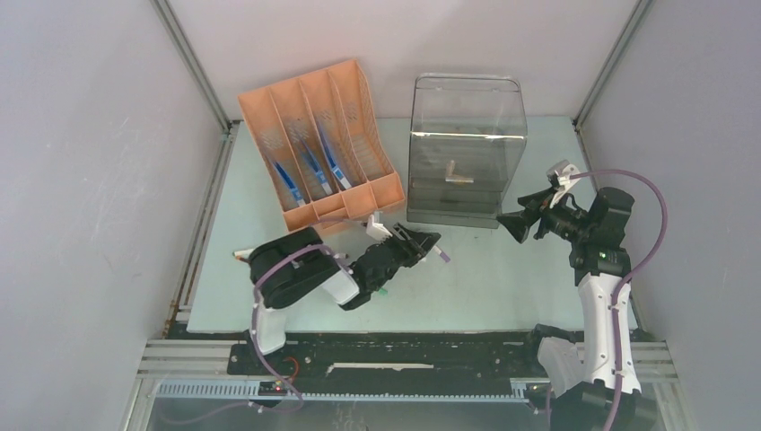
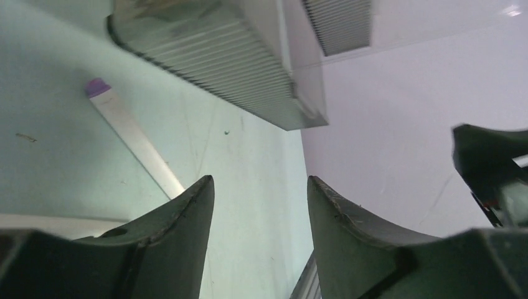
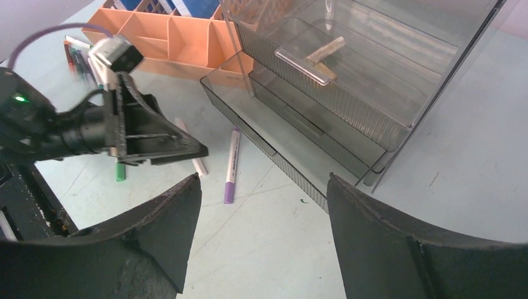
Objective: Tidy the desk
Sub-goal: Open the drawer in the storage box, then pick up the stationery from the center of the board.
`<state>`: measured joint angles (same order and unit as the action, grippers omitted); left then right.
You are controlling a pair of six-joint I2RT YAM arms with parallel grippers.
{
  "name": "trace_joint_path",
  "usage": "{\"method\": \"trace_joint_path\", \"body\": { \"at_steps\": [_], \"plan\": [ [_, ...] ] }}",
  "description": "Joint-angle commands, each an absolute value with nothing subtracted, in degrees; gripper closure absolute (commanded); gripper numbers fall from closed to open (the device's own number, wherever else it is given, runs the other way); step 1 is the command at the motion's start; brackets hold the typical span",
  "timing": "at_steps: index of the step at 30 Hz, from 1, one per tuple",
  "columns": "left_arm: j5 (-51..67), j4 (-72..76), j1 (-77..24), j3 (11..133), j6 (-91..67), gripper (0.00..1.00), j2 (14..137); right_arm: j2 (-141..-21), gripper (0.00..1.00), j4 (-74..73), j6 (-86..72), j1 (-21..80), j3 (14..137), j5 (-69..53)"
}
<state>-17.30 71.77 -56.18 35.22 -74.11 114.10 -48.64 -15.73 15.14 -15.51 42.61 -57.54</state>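
Observation:
The pale mint-green desk (image 1: pixel 502 278) carries loose markers. A white marker with a purple cap (image 2: pixel 134 140) lies flat on it, just beyond my left gripper (image 2: pixel 258 180); its jaws stand apart with nothing between them. From above, that gripper (image 1: pixel 429 241) hovers in front of the drawer unit, with the purple-capped marker (image 1: pixel 444 258) at its tip. My right gripper (image 1: pixel 509 227) is open and empty, at the right of the drawer unit and pointing left. In the right wrist view it (image 3: pixel 264 177) faces the purple-capped marker (image 3: pixel 231 165), a second white marker (image 3: pixel 193 159) and a green one (image 3: pixel 119 171).
An orange slotted organizer (image 1: pixel 319 144) with blue pens stands at the back left. A clear grey drawer unit (image 1: pixel 462 153) stands at the back middle, a small wooden piece (image 3: pixel 324 51) inside. Several more markers (image 3: pixel 78 56) lie beside the organizer.

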Motion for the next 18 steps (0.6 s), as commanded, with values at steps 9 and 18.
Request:
{"method": "trace_joint_path", "body": {
  "at_steps": [9,18],
  "plan": [
    [-27.7,56.5,-62.5,24.7,-38.3,0.30,89.5,-48.1,0.19,-16.7,16.9,-15.1,44.8,-58.2],
    [-41.9,40.5,-63.5,20.3,-25.5,0.17,78.0,-47.9,0.19,-17.0,17.3,-15.0,44.8,-58.8]
  ]
}}
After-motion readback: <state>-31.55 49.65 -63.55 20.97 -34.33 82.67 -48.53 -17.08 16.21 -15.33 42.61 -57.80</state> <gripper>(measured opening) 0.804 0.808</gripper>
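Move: The front of the storage box's pulled-out drawer stands roughly 8 cm ahead of the left hand, 6 cm to its right and 3 cm lower; the fingers are already clear of it. The purple-capped marker lies almost right under this hand, about 1 cm ahead, 1 cm right and 5 cm down; the white marker is some 7 cm left and 1 cm back, at table height. From the right hand, the drawer front is about 13 cm left, 9 cm ahead and 17 cm below. The open drawer is left behind as the empty left hand draws away, untouching, some 9 cm left and 5 cm back, towards the near side of the white marker. The hand first arcs up about 5 cm, then sinks again over the second half. The wrist rolls its left side up nearly 40 degrees and tips the fingers upward, while they spread wider from half open. ##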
